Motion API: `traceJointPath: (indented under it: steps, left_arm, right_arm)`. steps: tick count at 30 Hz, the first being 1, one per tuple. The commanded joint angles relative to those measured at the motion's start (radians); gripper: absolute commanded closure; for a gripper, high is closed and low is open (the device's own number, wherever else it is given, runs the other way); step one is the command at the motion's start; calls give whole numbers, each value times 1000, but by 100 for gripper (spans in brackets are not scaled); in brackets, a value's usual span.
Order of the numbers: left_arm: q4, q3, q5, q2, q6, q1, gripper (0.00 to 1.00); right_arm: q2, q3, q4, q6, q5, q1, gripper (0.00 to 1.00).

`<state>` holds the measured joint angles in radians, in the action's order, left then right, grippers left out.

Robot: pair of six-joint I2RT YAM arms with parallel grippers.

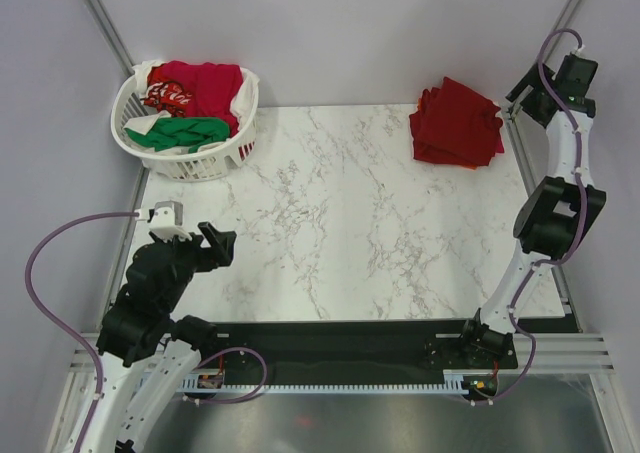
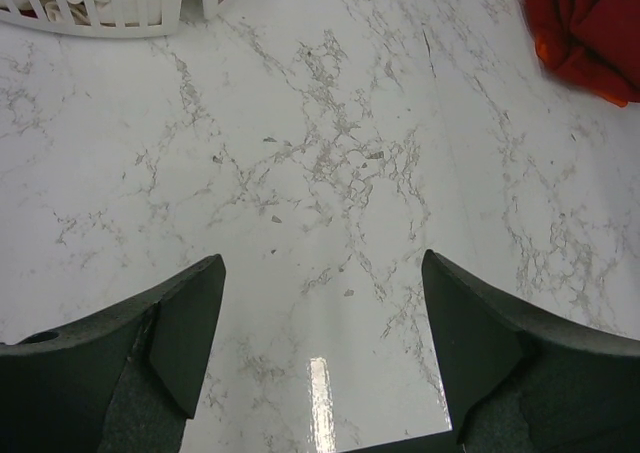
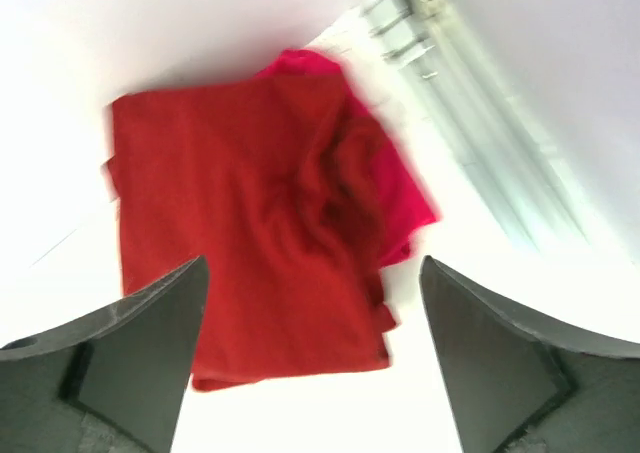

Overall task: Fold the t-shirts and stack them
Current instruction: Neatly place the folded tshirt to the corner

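A stack of folded dark red t-shirts (image 1: 457, 123) lies at the table's far right corner, with a crimson-pink one (image 3: 400, 188) and an orange edge (image 2: 552, 51) showing under the top dark red shirt (image 3: 240, 223). More t-shirts, red, green and white (image 1: 190, 98), are heaped in the basket at the far left. My right gripper (image 3: 313, 303) hangs above the stack, open and empty, clear of the cloth. My left gripper (image 2: 322, 313) is open and empty over bare marble near the table's front left (image 1: 215, 245).
A white plastic lattice laundry basket (image 1: 230, 153) stands at the far left corner of the marble table (image 1: 340, 223). Metal frame posts (image 1: 100, 18) rise at the back corners, and a black strip with cables (image 1: 340, 353) runs along the near edge.
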<state>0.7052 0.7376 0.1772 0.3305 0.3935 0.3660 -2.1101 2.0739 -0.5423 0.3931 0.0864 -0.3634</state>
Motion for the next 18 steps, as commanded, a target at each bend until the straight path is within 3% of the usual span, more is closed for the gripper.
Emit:
traceJointPath:
  steps: [1,3,4,8,14,18]
  left_arm:
    - [-16,23,-12,-7,-19,-7,13]
    - [-16,25,-10,-11,-19,-7,13]
    - [-16,22,-8,-13,-19,-7,13]
    - [-16,20,-4,-34,-18,-7,13]
    - [-16,20,-10,-22,-19,-7,13]
    - [-16,20,-2,-21,-16,-7,13]
  right_arm:
    - [15,-69,60,19,153,20,8]
    - [-7,-71,110,67,231,26,16]
    - [-33,-69,120,79,274,30,34]
    - [-123,-57,217,133,326,31,63]
    - [-295,129,263,177,386,27,68]
    - [-353,169,263,179,359,20,68]
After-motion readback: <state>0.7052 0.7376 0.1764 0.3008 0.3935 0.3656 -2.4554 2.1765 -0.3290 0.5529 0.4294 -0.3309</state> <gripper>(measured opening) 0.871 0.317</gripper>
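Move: The folded t-shirt, askew on its stack, has its middle about 13 cm ahead of the right hand, 16 cm to its left and 19 cm below. The pink shirt showing under its right edge is roughly 11 cm ahead and 4 cm left of that hand; the table's far right corner is some 24 cm straight ahead. From the left hand the folded t-shirt lies about 50 cm ahead and 60 cm right. The right hand sinks about 11 cm, forward and left towards the folded t-shirt, its empty fingers closing two-thirds. ##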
